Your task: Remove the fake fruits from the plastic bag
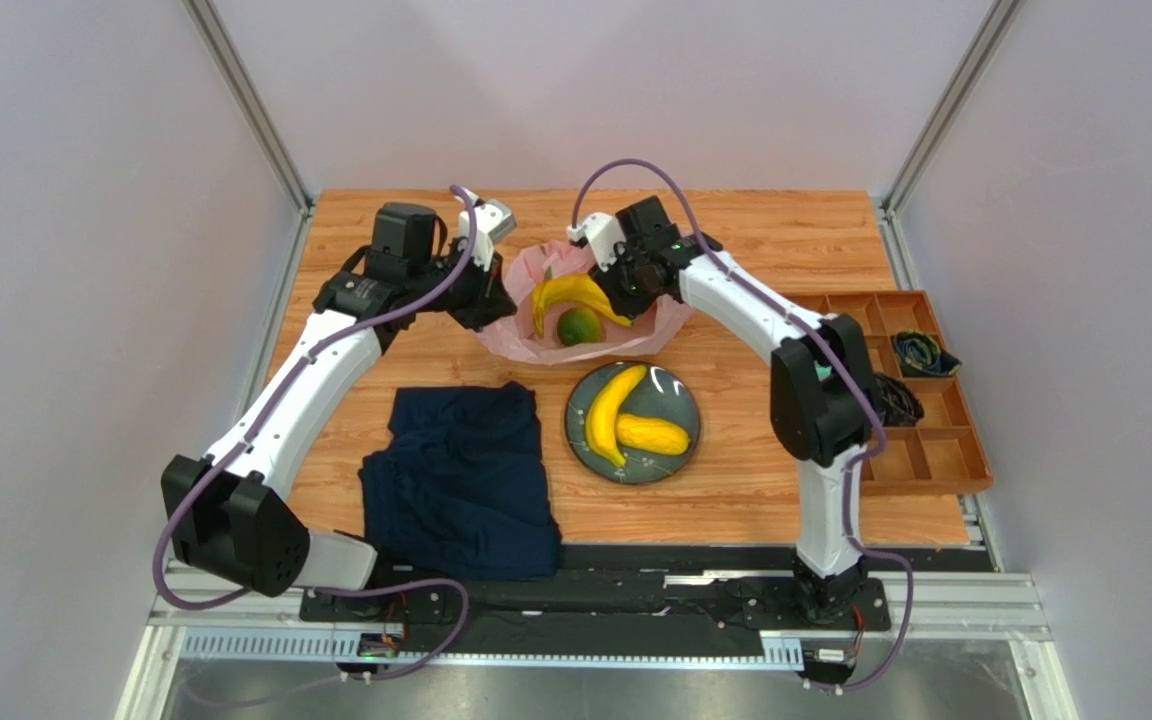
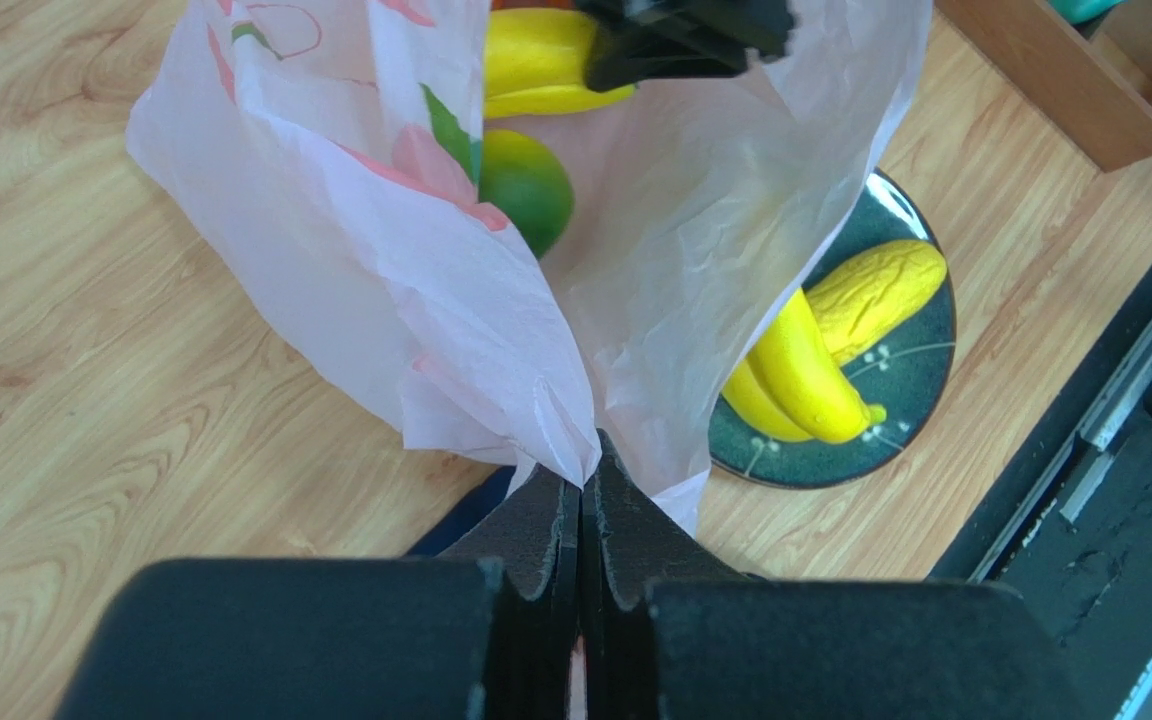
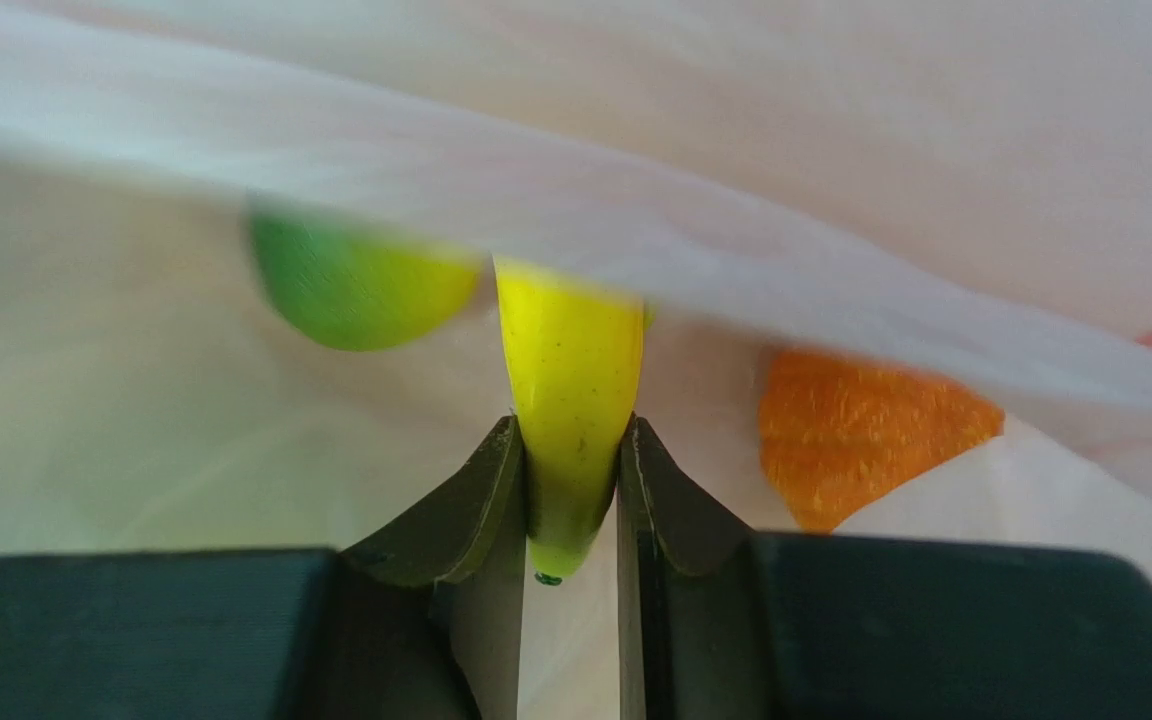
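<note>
The pink plastic bag (image 1: 515, 333) lies open at the table's middle back. My left gripper (image 2: 590, 480) is shut on a bunched fold of the bag's edge (image 2: 387, 285) and holds it up. Inside the bag, my right gripper (image 3: 567, 465) is shut on the tip of a yellow banana (image 3: 570, 375). Beside that banana lie a green fruit (image 3: 357, 285) and an orange one (image 3: 853, 428). The top view shows the banana (image 1: 575, 296) and green fruit (image 1: 579, 329) in the bag's mouth. A second banana (image 1: 611, 411) and a bumpy yellow piece (image 1: 654, 435) rest on the dark plate (image 1: 677, 402).
A folded navy cloth (image 1: 459, 480) lies near the front, left of the plate. A wooden compartment tray (image 1: 973, 450) holding dark cables stands along the right edge. Grey walls close in the table on both sides.
</note>
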`<state>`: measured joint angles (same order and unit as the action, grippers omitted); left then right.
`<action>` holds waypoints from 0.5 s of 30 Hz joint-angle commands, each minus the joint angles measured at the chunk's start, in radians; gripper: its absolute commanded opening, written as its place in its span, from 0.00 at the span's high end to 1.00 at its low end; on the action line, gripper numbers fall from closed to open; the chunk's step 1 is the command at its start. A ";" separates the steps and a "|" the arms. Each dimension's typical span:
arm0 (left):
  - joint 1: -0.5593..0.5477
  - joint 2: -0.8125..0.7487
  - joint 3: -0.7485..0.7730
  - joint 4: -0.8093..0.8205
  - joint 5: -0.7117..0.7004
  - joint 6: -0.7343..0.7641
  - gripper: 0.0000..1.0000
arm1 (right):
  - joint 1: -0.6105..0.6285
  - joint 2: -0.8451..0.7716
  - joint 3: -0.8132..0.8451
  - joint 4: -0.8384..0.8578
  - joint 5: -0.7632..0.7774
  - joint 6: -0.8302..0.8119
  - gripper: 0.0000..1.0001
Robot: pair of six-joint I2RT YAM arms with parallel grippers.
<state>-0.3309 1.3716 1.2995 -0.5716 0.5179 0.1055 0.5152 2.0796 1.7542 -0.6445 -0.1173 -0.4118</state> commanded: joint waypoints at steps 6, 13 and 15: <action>0.004 0.076 0.103 0.076 0.007 -0.082 1.00 | 0.002 -0.322 -0.163 0.152 -0.177 0.113 0.93; 0.004 0.087 0.122 0.104 0.004 -0.147 1.00 | 0.000 -0.463 -0.266 0.123 -0.203 0.082 0.94; 0.004 0.087 0.130 0.108 -0.009 -0.156 1.00 | 0.000 -0.512 -0.306 0.123 -0.196 0.074 0.94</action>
<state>-0.3309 1.4574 1.3777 -0.5121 0.5182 0.0006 0.5156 1.6661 1.4990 -0.5564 -0.2867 -0.3367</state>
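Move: The right hand already grips the banana bunch by a tip inside the bag. The plate lies about 18 cm back and 1 cm to its right, some 5 cm lower. The green mango sits roughly 8 cm left and 2 cm back of the hand, and the orange about 6 cm right and 3 cm ahead, both some 3 cm below. From the left hand the plate is about 19 cm right, 6 cm back and 20 cm down. Still pinching the banana bunch by the tip, the right hand lifts it quickly, about 11 cm up and some 6 cm back, the rise easing off while the backward travel goes on; the wrist rolls about 15 degrees, left side up. The left hand keeps its pinch on the bag's rim and draws it nearly 3 cm forward, slightly right and up. ##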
